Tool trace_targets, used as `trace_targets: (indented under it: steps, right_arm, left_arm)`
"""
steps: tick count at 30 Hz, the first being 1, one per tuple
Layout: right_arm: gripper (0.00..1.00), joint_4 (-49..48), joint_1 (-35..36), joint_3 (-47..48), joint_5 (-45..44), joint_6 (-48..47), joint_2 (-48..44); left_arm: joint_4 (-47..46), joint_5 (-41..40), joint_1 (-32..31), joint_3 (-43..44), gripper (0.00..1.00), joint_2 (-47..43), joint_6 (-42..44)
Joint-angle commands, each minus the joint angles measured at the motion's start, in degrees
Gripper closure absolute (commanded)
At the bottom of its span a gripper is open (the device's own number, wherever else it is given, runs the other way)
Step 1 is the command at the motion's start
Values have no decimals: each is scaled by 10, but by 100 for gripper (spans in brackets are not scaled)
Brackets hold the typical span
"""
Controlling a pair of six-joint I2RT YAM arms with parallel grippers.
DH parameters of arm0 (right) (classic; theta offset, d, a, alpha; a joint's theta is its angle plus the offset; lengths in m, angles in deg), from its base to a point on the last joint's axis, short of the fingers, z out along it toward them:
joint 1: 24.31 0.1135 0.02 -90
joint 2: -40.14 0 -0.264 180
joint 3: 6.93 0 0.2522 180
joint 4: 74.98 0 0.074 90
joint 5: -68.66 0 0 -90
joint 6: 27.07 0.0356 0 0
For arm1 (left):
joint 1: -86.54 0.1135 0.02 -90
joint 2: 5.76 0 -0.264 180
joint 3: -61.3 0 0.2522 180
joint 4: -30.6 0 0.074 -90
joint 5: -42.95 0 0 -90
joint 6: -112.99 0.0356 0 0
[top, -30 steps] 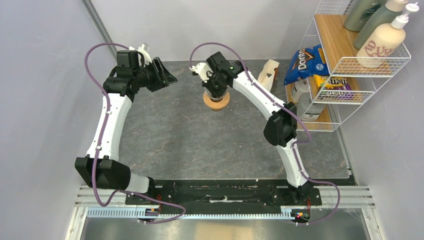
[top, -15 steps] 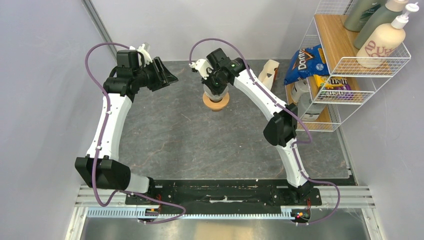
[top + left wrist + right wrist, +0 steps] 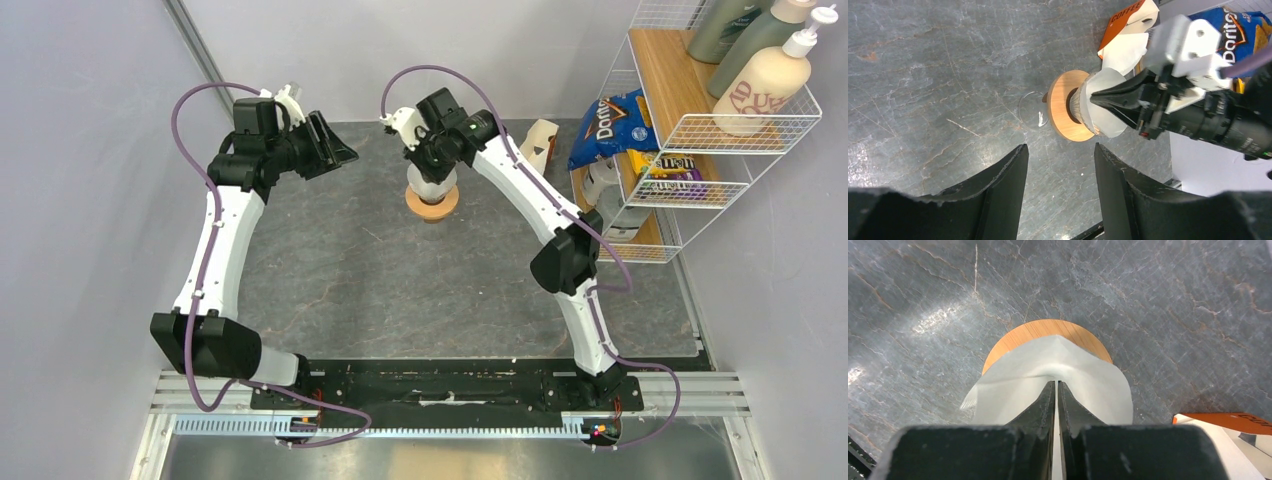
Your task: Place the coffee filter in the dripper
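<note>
The dripper [image 3: 432,204] stands at the back middle of the table, its round wooden ring [image 3: 1060,112] over clear glass [image 3: 1032,107]. My right gripper [image 3: 432,165] hangs straight over it, shut and empty above the coffee filter [image 3: 1048,370], a white paper cone sitting in the dripper. In the left wrist view the coffee filter [image 3: 1105,107] points its narrow end into the ring's opening. From the right wrist, the paper covers most of the ring [image 3: 1038,330]. My left gripper [image 3: 335,150] is open and holds nothing, raised to the left of the dripper.
An orange-and-white coffee filter box [image 3: 538,145] lies right of the dripper. A Doritos bag [image 3: 610,125] and a wire shelf [image 3: 700,130] with bottles and snacks stand at the far right. Grey walls close the back and left.
The right gripper has shifted slightly back and up without the filter, so more paper shows above the ring. The left arm has stayed put.
</note>
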Motion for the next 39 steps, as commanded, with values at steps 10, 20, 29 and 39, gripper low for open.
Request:
trace_targets:
  steps: [10,20,29,39]
  right_arm:
    - [88,-96,-15,-12,22,57,-151]
    - [84,-152,-69,-141,36,117,-288]
    - [73,-248,-122,-423,57,182,-461]
    - [13,-326,-128,-637,62,236,-564]
  left_arm:
    - [14,22,3,68,12,30,99]
    - [113,-13,3,173,9,78,188]
    - [174,-55,1,261,7,124,251]
    - [216,-111,-26,232,6,154,315]
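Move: The white paper coffee filter already sits in the dripper. Its middle is about 4 cm straight below the right hand's closed fingertips, which are still at its mouth. The dripper's wooden collar lies some 9 cm below that hand and 1 cm back, and the orange-and-white coffee packet stands roughly 24 cm to its right, 9 cm farther out and 15 cm lower. From the left hand, the filter is about 18 cm to the right, level in reach, and some 15 cm down. With its fingers still shut, the right hand draws straight up out of the filter's mouth by about 17 cm, then swings away over the table some 14 cm to the right and 9 cm back, giving up half that height, turning clockwise, its left side rising, and spreading its fingers late on the way. The left hand, touching nothing, opens almost fully and rolls its left side up some 25 degrees while easing about 3 cm forward and 3 cm left. ##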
